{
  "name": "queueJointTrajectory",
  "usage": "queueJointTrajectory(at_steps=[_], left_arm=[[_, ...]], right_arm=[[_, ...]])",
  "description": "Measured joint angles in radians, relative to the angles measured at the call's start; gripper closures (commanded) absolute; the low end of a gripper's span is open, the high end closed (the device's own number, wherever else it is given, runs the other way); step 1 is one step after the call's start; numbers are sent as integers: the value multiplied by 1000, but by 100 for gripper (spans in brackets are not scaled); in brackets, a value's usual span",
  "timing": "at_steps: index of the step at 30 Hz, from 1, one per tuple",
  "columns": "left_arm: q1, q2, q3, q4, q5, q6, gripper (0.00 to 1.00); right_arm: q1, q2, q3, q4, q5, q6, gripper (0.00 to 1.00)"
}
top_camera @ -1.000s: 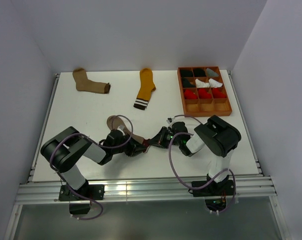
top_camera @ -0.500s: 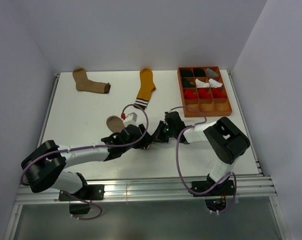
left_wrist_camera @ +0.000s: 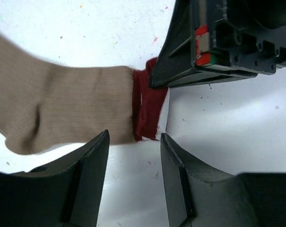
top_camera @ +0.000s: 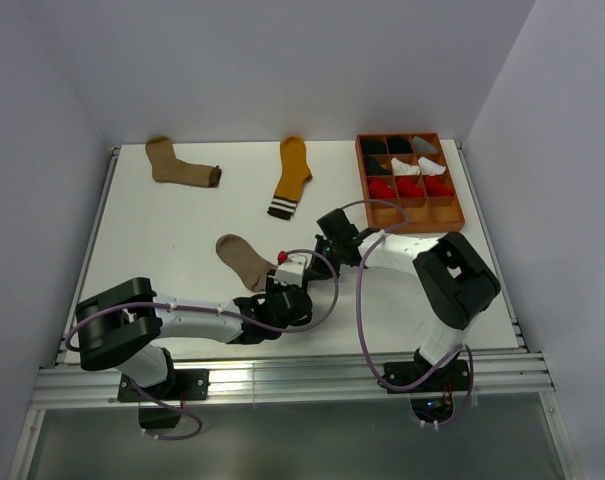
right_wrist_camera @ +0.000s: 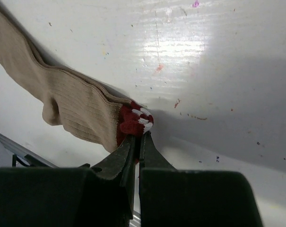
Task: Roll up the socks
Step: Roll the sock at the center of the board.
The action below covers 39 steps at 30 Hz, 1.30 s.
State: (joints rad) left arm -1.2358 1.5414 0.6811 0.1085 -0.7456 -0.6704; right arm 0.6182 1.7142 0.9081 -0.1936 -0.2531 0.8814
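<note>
The light brown sock [top_camera: 242,262] lies flat on the white table, toe to the far left. Its red-and-white cuff [right_wrist_camera: 135,119] is pinched in my right gripper [right_wrist_camera: 137,135], which is shut on it. My left gripper [left_wrist_camera: 133,137] is open just short of that cuff [left_wrist_camera: 150,109], with only bare table between its fingers. The right gripper's fingers [left_wrist_camera: 180,71] reach in from the upper right of the left wrist view. The tan sock with a dark cuff [top_camera: 180,165] and the mustard sock [top_camera: 291,178] lie at the back.
An orange-brown compartment tray [top_camera: 422,213] stands at the back right with black, white, grey and red rolled bundles in its far rows. Both arms cross low over the table's near middle. White walls close in the left, back and right sides.
My left gripper has opened, let go of the light brown sock and turned and risen a little beside the cuff. The right gripper has stayed shut on the cuff and drawn it farther back.
</note>
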Motion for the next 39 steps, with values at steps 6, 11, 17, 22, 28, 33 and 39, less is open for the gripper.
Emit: queueJointTrajectory(at_steps=[6,11,17,22,28,33,39], left_arm=[[-35,40,26,59,-55,107,47],[-49,53,45,121,-56,175,47],[-49,121,61,142,-56,188,50],[-49,201,84,119,-62,180,54],[-49,246,129,44,-79,145,64],[-48,267,164,-16,-93,97,79],[-39,268,177,-47,-90,37,100]], right_arm=[[20,12,28,-69,10,-8,100],[23,27,47,-92,9,-8,100],[26,45,71,-112,5,-8,100],[26,49,76,-119,4,-8,100],[26,51,81,-128,3,-9,100],[26,52,88,-137,3,-12,100],[26,51,82,-116,-5,-10,90]])
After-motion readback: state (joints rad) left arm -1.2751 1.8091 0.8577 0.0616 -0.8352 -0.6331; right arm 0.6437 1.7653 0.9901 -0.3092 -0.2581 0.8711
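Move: The brown sock's dark-red cuff lies about 3 cm to the right of the open left hand, 2 cm ahead and 4 cm below; the right hand already pinches its far side, so the cuff's middle is about 1 cm back, 1 cm left and 1 cm below that hand. From the left hand, the sock's foot lies some 14 cm left and 6 cm ahead, the mustard sock roughly 27 cm ahead and 3 cm left. The left hand, fingers half open, rises about 2 cm while shifting some 3 cm to the right over the cuff, then sinks about 5 cm onto its near part with a roll of about 10 degrees and shuts, pinching the dark-red edge right beside the right fingers. The right hand keeps its grip on the far side of the cuff, easing about 1 cm back towards the robot early on and then holding there. ##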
